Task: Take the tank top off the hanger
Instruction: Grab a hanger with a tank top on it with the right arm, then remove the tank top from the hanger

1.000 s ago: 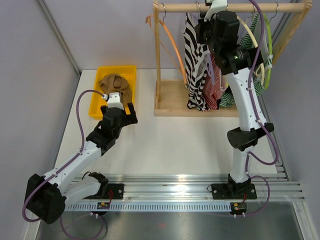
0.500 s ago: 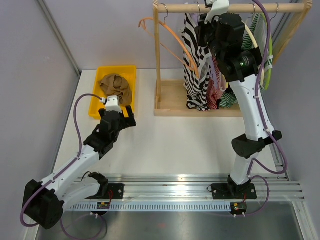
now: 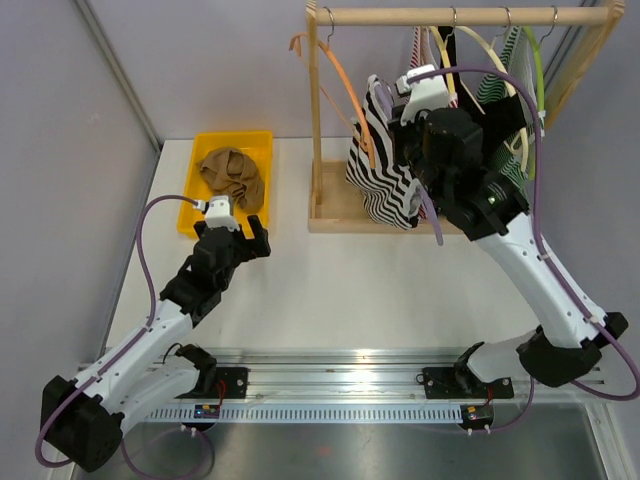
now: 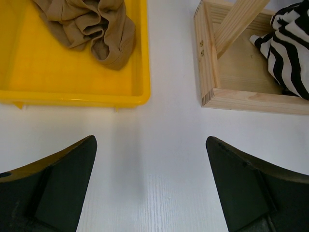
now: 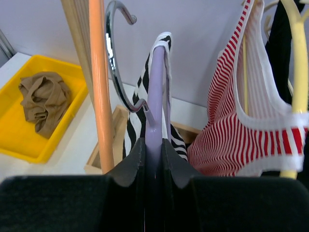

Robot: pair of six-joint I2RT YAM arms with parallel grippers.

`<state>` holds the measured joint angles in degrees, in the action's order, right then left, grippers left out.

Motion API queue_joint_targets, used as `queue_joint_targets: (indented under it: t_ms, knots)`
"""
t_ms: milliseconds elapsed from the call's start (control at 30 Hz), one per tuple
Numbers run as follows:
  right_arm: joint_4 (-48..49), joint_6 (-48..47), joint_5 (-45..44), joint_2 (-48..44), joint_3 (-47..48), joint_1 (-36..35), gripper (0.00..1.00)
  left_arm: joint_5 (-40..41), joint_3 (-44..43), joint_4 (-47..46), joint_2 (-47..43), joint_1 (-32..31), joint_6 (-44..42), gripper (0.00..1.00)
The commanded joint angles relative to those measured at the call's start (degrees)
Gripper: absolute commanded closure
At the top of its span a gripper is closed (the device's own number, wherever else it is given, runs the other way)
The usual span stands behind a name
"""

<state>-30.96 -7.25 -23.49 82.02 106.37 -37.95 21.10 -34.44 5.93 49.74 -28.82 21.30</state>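
Observation:
The black-and-white striped tank top (image 3: 385, 175) hangs on a lilac hanger (image 5: 155, 82) with a chrome hook. My right gripper (image 5: 154, 145) is shut on that hanger's neck and holds it free of the rail, in front of the wooden rack (image 3: 460, 16). In the right wrist view the tank top (image 5: 131, 129) drapes below the hanger on both sides. My left gripper (image 3: 232, 228) hovers open and empty over the white table, its fingers (image 4: 63, 183) wide apart, just short of the yellow tray and the rack's base.
A yellow tray (image 3: 205, 150) at the back left holds a crumpled brown garment (image 3: 232, 172). The rack's wooden base (image 3: 335, 205) sits right of it. An orange hanger (image 3: 340, 75), a red-striped top (image 5: 236, 121), and yellow (image 5: 299, 58) and green (image 3: 538, 90) hangers stay on the rack.
My right arm has lifted the hanger with the striped tank top off the rail and swung it down and forward. The left arm has shifted slightly, still open.

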Motion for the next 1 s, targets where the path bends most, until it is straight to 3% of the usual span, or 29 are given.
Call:
queue_joint_targets:
  t_ms: [0,267,567,967]
  knots:
    - [5.0,-0.1,-7.2,-7.7,-4.5,-4.0,1.00,-1.9,0.2,-1.2,-1.3,-0.3,0.8,0.01]
    - [-1.8,5.3,-15.4,-17.8,-17.4,-11.8,1.00,-3.7,0.2,-0.9,-1.3,-0.8,1.4,0.01]
    - [-13.1,11.6,-13.6,-19.5,-21.3,-17.5,1.00,-5.5,0.2,-2.8,1.1,-2.1,2.3,0.01]
    - [-5.8,13.4,-9.4,-22.3,-32.3,-25.8,1.00,-5.4,-1.8,-5.3,7.1,-6.2,2.8,0.01]
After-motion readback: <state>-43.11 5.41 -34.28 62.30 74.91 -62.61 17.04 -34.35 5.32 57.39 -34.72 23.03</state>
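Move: The zebra-striped tank top hangs on its lilac hanger in the right fingers, its middle some 5 cm ahead, 4 cm left and 13 cm below them; clear table lies about 14 cm back, 5 cm left and 45 cm down. The orange hanger is about 11 cm ahead and 10 cm left at hand height, the red-striped top 10 cm ahead, 8 cm right, 10 cm lower. From the left hand, the zebra-striped tank top is roughly 10 cm ahead, 34 cm right and 15 cm up. The lilac hanger with the zebra-striped tank top, already unhooked, stays pinched in the right fingers while the arm draws it quickly back from the rack, then back and down towards the clear table, about 15 cm each way, tipping the fingers down and turning them slightly left. The open left hand eases about 5 cm right and 4 cm down towards the tank top. ##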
